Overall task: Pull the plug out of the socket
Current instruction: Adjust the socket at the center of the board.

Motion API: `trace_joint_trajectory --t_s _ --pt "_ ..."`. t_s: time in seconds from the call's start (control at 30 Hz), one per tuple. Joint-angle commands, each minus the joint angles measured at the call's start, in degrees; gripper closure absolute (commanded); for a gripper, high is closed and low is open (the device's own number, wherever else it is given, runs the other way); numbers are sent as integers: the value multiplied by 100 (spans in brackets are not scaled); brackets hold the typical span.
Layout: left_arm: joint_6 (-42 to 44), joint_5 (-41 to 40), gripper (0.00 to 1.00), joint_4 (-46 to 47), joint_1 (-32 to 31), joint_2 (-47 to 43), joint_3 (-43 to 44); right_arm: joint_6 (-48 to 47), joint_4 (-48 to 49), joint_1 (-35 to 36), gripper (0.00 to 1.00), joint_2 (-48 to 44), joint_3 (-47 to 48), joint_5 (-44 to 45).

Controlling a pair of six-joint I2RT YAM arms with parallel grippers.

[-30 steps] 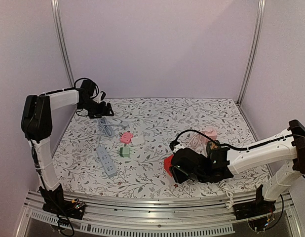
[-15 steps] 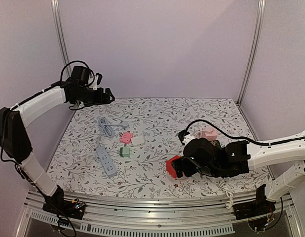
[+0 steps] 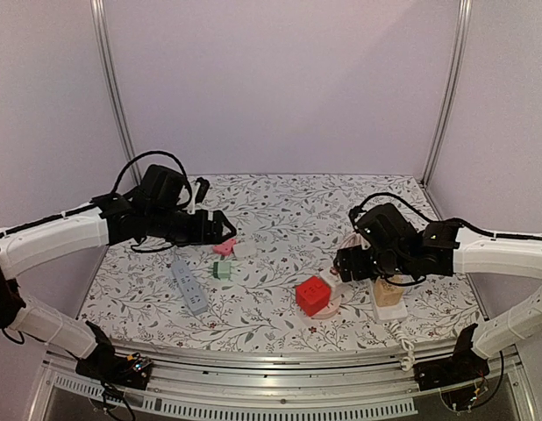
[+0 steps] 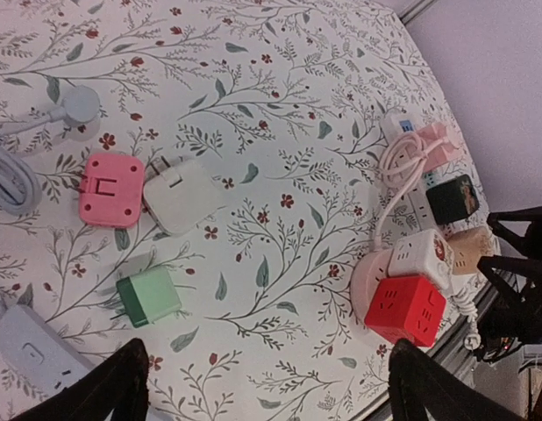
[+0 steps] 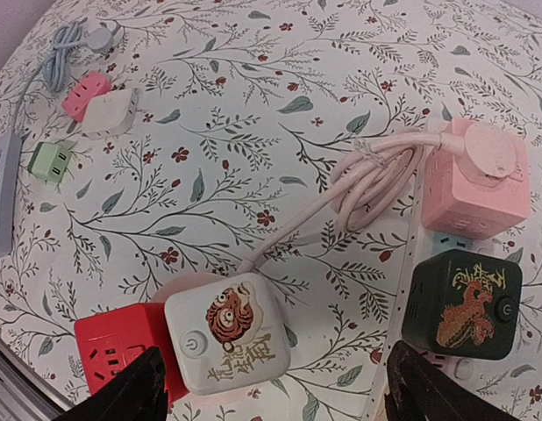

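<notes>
A red cube socket [image 3: 313, 295] sits near the front edge, pressed against a white cube with a tiger print [image 5: 227, 344]. Both rest over a round pale disc [image 4: 367, 276]. A pale coiled cable [image 5: 376, 180] runs from the disc. I cannot tell which piece is plugged into which. My right gripper [image 5: 275, 390] hangs open above the white cube, touching nothing; in the top view the right gripper [image 3: 348, 263] is just right of the red cube. My left gripper [image 4: 275, 390] is open over bare cloth, with the red cube [image 4: 404, 309] to its right.
A pink adapter [image 4: 110, 189], a white adapter [image 4: 179, 195] and a green adapter [image 4: 148, 296] lie left of centre. A grey power strip [image 3: 188, 286] with its cable [image 4: 12, 180] lies at the left. A pink cube [image 5: 477, 180], a dark green cube [image 5: 464, 303] and a beige cube [image 3: 388, 289] stand at the right.
The left arm swung from the back left corner to above the adapters. The right gripper opened, left the red cube on the table, and rose back to the right.
</notes>
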Motion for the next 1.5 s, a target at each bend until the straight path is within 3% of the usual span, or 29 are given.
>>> trace_joint_trajectory --t_s 0.0,0.27,0.57,0.8,1.0,1.17,1.47 --pt "-894 -43 8 528 -578 -204 -525 -216 -25 -260 16 263 -75 -806" --pt "-1447 25 8 962 -1390 170 -722 -575 133 -348 17 761 109 -1172" --pt "-1594 124 8 1255 -1521 504 -766 -925 125 -352 20 1202 271 -1429" --pt "-1563 110 8 1234 -1530 555 -770 -1063 127 -357 37 1287 350 -1770" --pt "-1361 -143 8 970 -1531 457 -688 -258 -57 -258 61 1154 427 -1430" --pt "-1197 -213 8 841 -1514 388 -635 827 -223 171 62 1222 587 -498" --pt "-1151 -248 7 758 -1513 171 -735 2435 -235 973 66 2153 1343 489"
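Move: The white tiger-face block on the pink round socket lies about 3 cm to my right hand's left, 1 cm back and 8 cm below. The red block beside it is 8 cm left and 4 cm back, the socket beneath 6 cm left and 4 cm back; the beige block is 9 cm right, 3 cm back. From my left hand the red block is about 19 cm right, 11 cm back and 11 cm down, the white one 24 cm right, 8 cm back. I sink my right hand about 6 cm and ease it left over the white tiger-face block, tilting down some 10 degrees, then close the fingers on its sides. Holding it at that height, I drag it about 3 cm left and turn it nearly 20 degrees clockwise. Meanwhile I bring my open left hand back, right and down towards the red block, then hover short of it. ##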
